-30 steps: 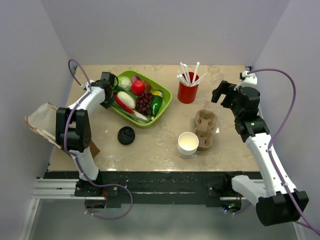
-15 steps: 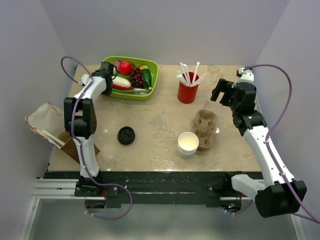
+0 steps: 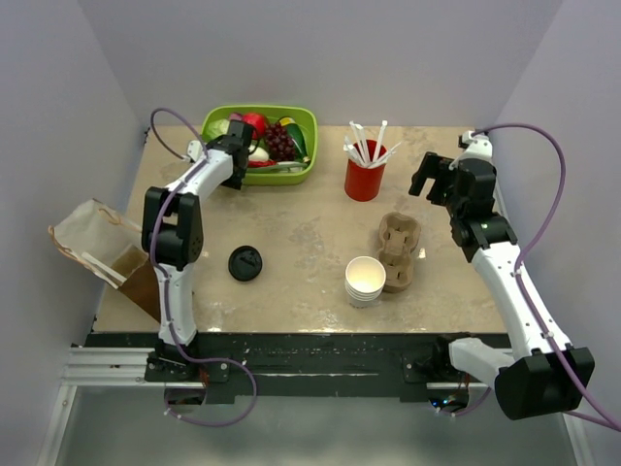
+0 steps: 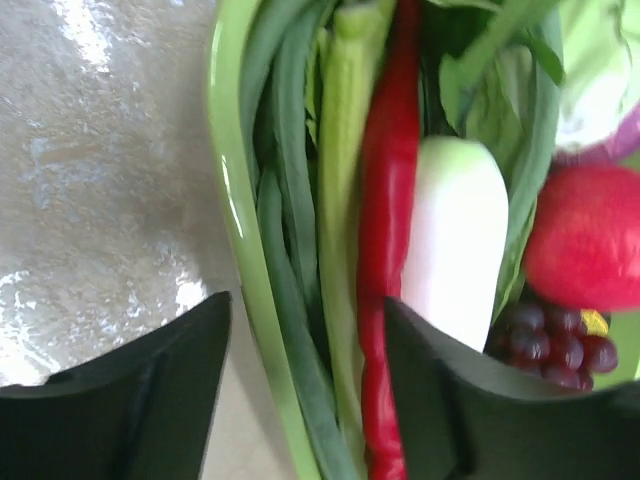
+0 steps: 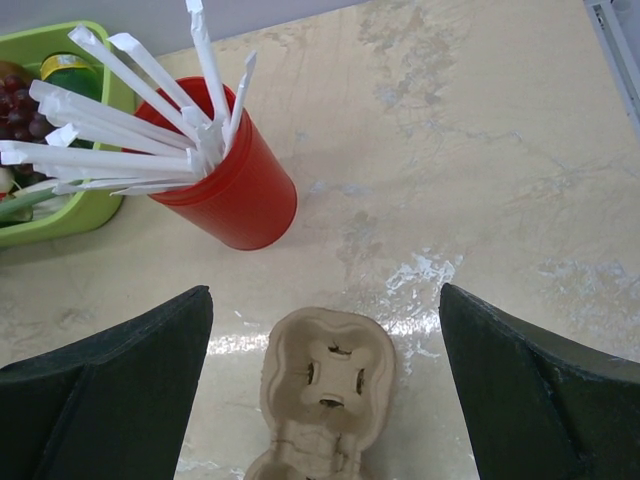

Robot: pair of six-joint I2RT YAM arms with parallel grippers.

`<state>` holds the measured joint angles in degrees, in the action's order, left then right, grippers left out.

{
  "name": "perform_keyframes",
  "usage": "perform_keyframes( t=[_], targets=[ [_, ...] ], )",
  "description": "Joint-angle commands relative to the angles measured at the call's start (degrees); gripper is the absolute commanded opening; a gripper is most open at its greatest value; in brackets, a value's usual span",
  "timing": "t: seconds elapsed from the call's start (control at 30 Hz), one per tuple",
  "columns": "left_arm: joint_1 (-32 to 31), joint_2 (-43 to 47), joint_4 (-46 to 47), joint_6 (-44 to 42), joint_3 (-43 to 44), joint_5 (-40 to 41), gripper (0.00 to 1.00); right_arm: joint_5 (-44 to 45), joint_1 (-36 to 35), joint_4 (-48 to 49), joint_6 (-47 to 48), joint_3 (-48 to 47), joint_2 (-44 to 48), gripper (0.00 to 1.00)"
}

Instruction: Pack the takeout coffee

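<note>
No takeout coffee shows in any view. A brown pulp carrier (image 3: 399,250) lies right of centre, and a stack of lidless white cups (image 3: 365,280) stands against its near left side. A loose black lid (image 3: 245,262) lies at left centre. My left gripper (image 3: 238,153) is at the green tray's (image 3: 309,146) front rim. In the left wrist view the left gripper (image 4: 308,305) stands open astride the tray's rim (image 4: 228,150), with the jaws clear of it. My right gripper (image 5: 325,290) hangs wide open over the carrier's (image 5: 325,375) far pocket and holds nothing.
The green tray holds toy vegetables and fruit at the back left. A red cup (image 3: 365,178) of wrapped straws stands behind the carrier. A brown paper bag (image 3: 92,238) lies on the table at its left edge. White walls close in on three sides.
The green tray has slid from left of centre to the table's back edge with my left gripper on its rim. The left jaws have since come apart. The right arm barely moved.
</note>
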<state>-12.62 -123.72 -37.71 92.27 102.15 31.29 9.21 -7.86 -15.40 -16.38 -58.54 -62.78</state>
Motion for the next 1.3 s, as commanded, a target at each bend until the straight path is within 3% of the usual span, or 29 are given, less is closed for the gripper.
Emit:
perform_keyframes(
  t=[0.0, 0.1, 0.13, 0.33, 0.43, 0.53, 0.67, 0.8, 0.93, 1.1, 1.27],
  targets=[
    [0.3, 7.1, 1.3, -2.8, -1.4, 4.4, 0.81, -2.1, 0.0, 2.1, 1.2, -2.5, 1.1, 0.98],
    [0.2, 12.3, 3.8, -11.3, -4.1, 2.4, 0.97, -5.0, 0.1, 2.6, 1.1, -2.5, 2.1, 0.98],
    [0.2, 15.3, 6.6, -17.8, -5.1, 0.8, 1.0, -6.4, 0.0, 2.7, 0.9, -2.4, 2.7, 0.98],
    [-0.2, 27.5, 11.8, -36.8, -13.8, -7.3, 1.0, -9.0, 0.1, 2.8, 0.6, -1.6, 5.2, 0.98],
    [-0.3, 31.2, 10.7, -44.6, -16.0, -11.0, 1.0, -13.8, 0.0, 4.8, 0.9, -0.3, 6.3, 0.98],
    [-0.6, 34.0, 8.6, -49.4, -18.4, -14.2, 1.0, -23.9, -0.3, 6.5, 2.1, 0.3, 6.4, 0.98],
    [-2.2, 38.6, 8.2, -51.4, -25.4, -16.6, 1.0, -26.7, -4.9, 1.6, 4.0, -3.4, 0.5, 0.98],
    [-3.2, 44.8, 9.5, -51.6, -34.4, -20.3, 1.0, -17.1, -15.9, -2.4, 6.4, -6.2, -3.6, 0.98],
    [-3.9, 49.3, 9.8, -52.1, -42.6, -21.4, 1.0, -10.6, -20.6, -11.0, 5.8, -9.1, -6.1, 0.98],
    [-4.4, 53.8, 12.7, -52.8, -51.3, -26.3, 1.0, -11.9, -22.0, -28.8, 1.2, -9.6, -5.1, 0.88],
    [-4.7, 54.5, 13.4, -53.0, -52.9, -27.2, 1.0, -14.1, -22.0, -34.9, -1.9, -6.7, -0.2, 0.73]
  ],
)
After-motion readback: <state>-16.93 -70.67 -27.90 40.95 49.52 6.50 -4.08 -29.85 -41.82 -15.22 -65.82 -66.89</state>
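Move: The black lid the left hand goes for lies about 23 cm back, 4 cm right and 7 cm below; the green basket's middle is 7 cm ahead, 5 cm right and 4 cm below. From the right hand, the cups stand roughly 17 cm back, 12 cm left, 20 cm below; the drink tray 7 cm back, 2 cm left, 24 cm below; the straw holder 9 cm ahead, 10 cm left, 19 cm below. Left hand opens, rises and arcs some 24 cm back towards the lid; right swings left, then back towards cups. ##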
